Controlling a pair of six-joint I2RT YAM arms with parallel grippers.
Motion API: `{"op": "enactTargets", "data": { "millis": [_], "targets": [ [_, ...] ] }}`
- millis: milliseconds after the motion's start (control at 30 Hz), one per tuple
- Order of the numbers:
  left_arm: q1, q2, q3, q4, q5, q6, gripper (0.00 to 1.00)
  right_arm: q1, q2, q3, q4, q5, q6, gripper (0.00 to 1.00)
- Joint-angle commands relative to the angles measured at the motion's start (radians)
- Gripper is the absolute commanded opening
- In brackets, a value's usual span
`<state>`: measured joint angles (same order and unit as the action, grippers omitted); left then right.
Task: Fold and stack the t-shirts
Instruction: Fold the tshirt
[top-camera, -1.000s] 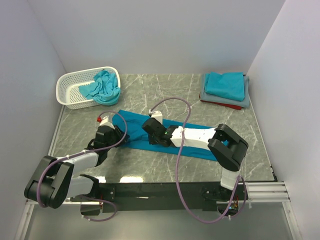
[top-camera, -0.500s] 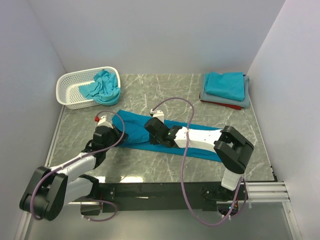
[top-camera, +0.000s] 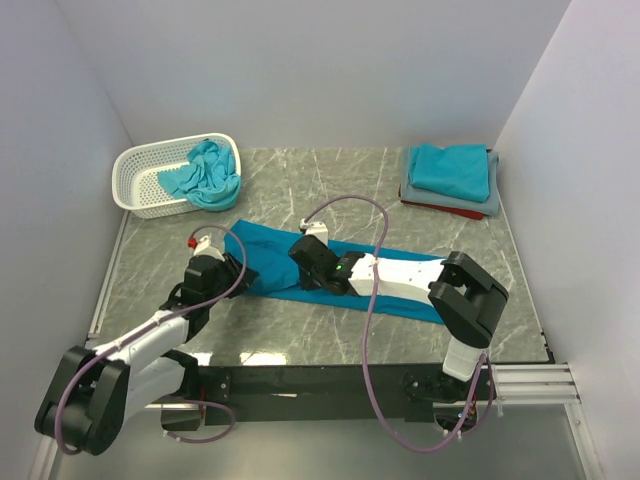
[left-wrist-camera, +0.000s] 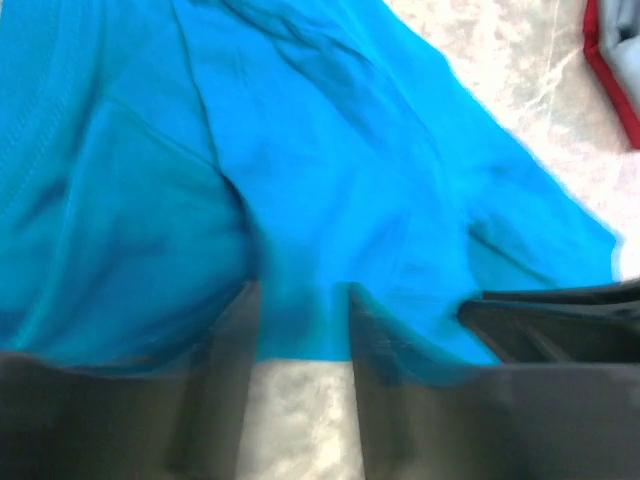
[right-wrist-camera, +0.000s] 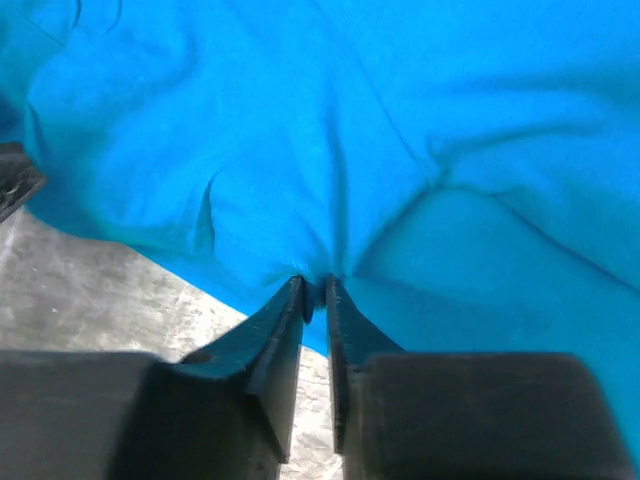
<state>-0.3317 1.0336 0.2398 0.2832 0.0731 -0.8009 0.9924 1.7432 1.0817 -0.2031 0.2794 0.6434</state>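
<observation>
A teal-blue t-shirt (top-camera: 268, 252) lies stretched in a long band across the table's middle. My left gripper (top-camera: 233, 274) stands at its left end. In the left wrist view its fingers (left-wrist-camera: 232, 345) are apart, with the shirt's hem (left-wrist-camera: 300, 330) and bare table between them. My right gripper (top-camera: 306, 274) is at the shirt's near edge, right of the left one. Close up, the right gripper (right-wrist-camera: 315, 283) is shut on a puckered bit of the t-shirt (right-wrist-camera: 400, 140). More turquoise shirts (top-camera: 207, 172) fill the basket. A folded stack (top-camera: 452, 175) sits at the back right.
The white lattice basket (top-camera: 140, 178) stands at the back left, near the wall. The folded stack is teal over grey over red, close to the right wall. White walls enclose the marble table (top-camera: 300, 180) on three sides.
My left gripper's jaws closed and have parted again at the shirt's left end. The left arm has stretched out lower. The right arm's elbow swung right; its gripper stayed on the shirt.
</observation>
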Motion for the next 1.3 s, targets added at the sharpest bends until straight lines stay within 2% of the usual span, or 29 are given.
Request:
{"op": "enactTargets", "data": {
  "millis": [0, 100, 200, 300, 467, 800, 1033, 1267],
  "targets": [
    [-0.004, -0.088, -0.004, -0.048, 0.036, -0.006, 0.50, 0.008, -0.017, 0.003, -0.024, 0.017, 0.012, 0.31],
    [-0.004, -0.128, 0.012, -0.078, 0.028, -0.003, 0.63, 0.008, -0.065, -0.022, -0.054, 0.053, 0.007, 0.41],
    [-0.004, -0.109, 0.035, -0.073, 0.013, 0.008, 0.65, 0.003, -0.129, -0.061, -0.088, 0.101, 0.006, 0.49],
    [-0.006, -0.031, 0.068, -0.044, 0.017, 0.019, 0.65, -0.024, -0.188, -0.110, -0.101, 0.132, 0.001, 0.52],
    [-0.041, 0.117, 0.137, 0.040, 0.013, 0.023, 0.66, -0.162, -0.252, -0.199, -0.041, 0.078, -0.025, 0.53],
    [-0.076, 0.379, 0.286, 0.085, -0.038, 0.035, 0.66, -0.431, -0.280, -0.311, 0.068, -0.008, -0.091, 0.52],
    [-0.076, 0.531, 0.364, 0.099, -0.068, 0.051, 0.66, -0.503, -0.226, -0.353, 0.088, -0.032, -0.090, 0.52],
    [-0.099, 0.707, 0.498, 0.068, -0.100, 0.107, 0.66, -0.512, -0.174, -0.351, 0.001, -0.063, -0.009, 0.52]
  ]
}}
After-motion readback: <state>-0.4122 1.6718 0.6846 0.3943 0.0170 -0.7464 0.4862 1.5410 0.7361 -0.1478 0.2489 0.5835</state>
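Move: From the left hand, the shirt's far edge near its left end lies about 15 cm ahead, 3 cm to its right and 5 cm below; the basket stands some 34 cm ahead and 22 cm to its left. From the right hand, the shirt's middle, the patch aimed at, is roughly 5 cm ahead, 21 cm to its right and 4 cm down, with the folded stack about 35 cm ahead and 44 cm to its right. Both grippers open wider over the shirt's near side and come free of the cloth, the right one then swinging about 20 cm right along the shirt and some 5 cm forward, turning about 25 degrees clockwise and sinking to stand open with its tips at the cloth of the shirt's middle. The left lifts a couple of centimetres, then sinks and reaches about 10 cm forward and 6 cm right, low across the shirt's left part towards its far edge, fingers spread, pushing the cloth along. ##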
